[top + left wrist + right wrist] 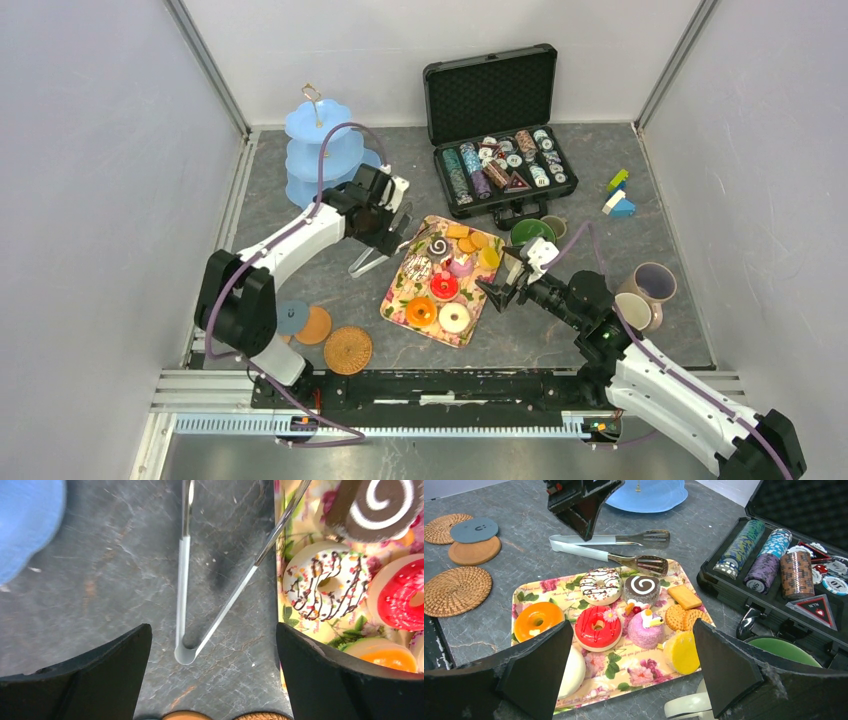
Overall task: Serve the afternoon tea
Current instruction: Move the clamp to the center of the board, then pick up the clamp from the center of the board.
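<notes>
A floral tray (392, 300) (624, 677) holds donuts, a swirl cake (641, 589), a pink cake and biscuits (684, 615). Metal tongs (368, 264) (182, 580) (589, 552) lie on the table left of the tray, with one tip over its rim. My left gripper (396, 226) (214, 630) hangs open just above the tongs' hinge end, touching nothing. On the tray's right side my right gripper (503, 285) (634, 630) is open and empty, high above the table. A green-lined mug (530, 232) (784, 647) stands beside it.
A blue tiered stand (318, 150) is at the back left. An open case of poker chips (495, 130) sits behind the tray, with small blocks (618, 195) to its right. Two mugs (645, 295) stand far right. Woven coasters (348, 350) (456, 590) lie front left.
</notes>
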You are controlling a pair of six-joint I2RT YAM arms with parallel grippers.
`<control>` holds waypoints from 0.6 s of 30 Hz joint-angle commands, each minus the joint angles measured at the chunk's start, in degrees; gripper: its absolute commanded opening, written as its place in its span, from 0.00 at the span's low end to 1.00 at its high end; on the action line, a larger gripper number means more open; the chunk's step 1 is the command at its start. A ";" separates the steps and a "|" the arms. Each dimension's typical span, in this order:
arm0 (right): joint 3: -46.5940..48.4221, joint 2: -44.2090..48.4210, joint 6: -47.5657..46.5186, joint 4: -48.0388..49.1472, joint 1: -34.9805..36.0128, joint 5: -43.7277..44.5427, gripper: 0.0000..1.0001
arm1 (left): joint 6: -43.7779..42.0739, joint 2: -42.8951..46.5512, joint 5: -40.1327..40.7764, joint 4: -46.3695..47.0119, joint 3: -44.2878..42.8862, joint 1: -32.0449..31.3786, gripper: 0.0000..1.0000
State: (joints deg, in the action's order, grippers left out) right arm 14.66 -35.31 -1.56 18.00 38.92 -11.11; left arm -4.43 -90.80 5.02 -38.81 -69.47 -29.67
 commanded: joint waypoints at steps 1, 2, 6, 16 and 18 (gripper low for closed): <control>1.85 0.63 0.00 1.37 0.26 -1.45 0.98 | 0.67 -0.65 -13.30 7.33 4.50 5.77 1.00; 1.91 0.81 -0.02 1.15 0.28 -1.32 0.98 | 0.77 -0.69 -14.94 8.65 5.33 7.31 1.00; 1.81 1.87 -0.21 0.69 0.28 -0.48 0.98 | -2.01 -0.49 -21.38 13.19 7.95 9.12 1.00; 1.85 3.07 -0.35 -0.07 0.28 -0.16 0.98 | -6.64 -2.62 -22.63 24.58 13.26 9.94 1.00; 1.77 3.06 -0.38 0.02 0.28 -0.02 0.98 | -7.78 -2.91 -21.75 24.97 13.13 10.01 1.00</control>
State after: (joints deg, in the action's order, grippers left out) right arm 14.66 -32.75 -1.58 17.82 38.89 -11.73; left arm -7.81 -93.38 -16.64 -20.08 -56.80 -20.12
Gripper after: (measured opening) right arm 0.978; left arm 0.996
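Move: The clamp (the white-handled tongs) lies free on the table about 8 cm below the empty left hand, its middle some 3 cm ahead and 2 cm to the right. The sprinkled donut lies about 9 cm right and 3 cm back; the chocolate roll is about 14 cm right, 1 cm ahead. The cake stand is 17 cm ahead and 9 cm left. From the right hand, the clamp is about 10 cm ahead, 24 cm left and 15 cm below. Down towards the clamp's handles goes the left hand, some 5 cm in all and fastest at first, swinging nearly 2 cm left and then back a little past its starting line. Its wrist rolls left side down by about 15 degrees, so the fingers come to slant more to the right. They stay wide open, ending low over the handles, with no touch to be seen. ##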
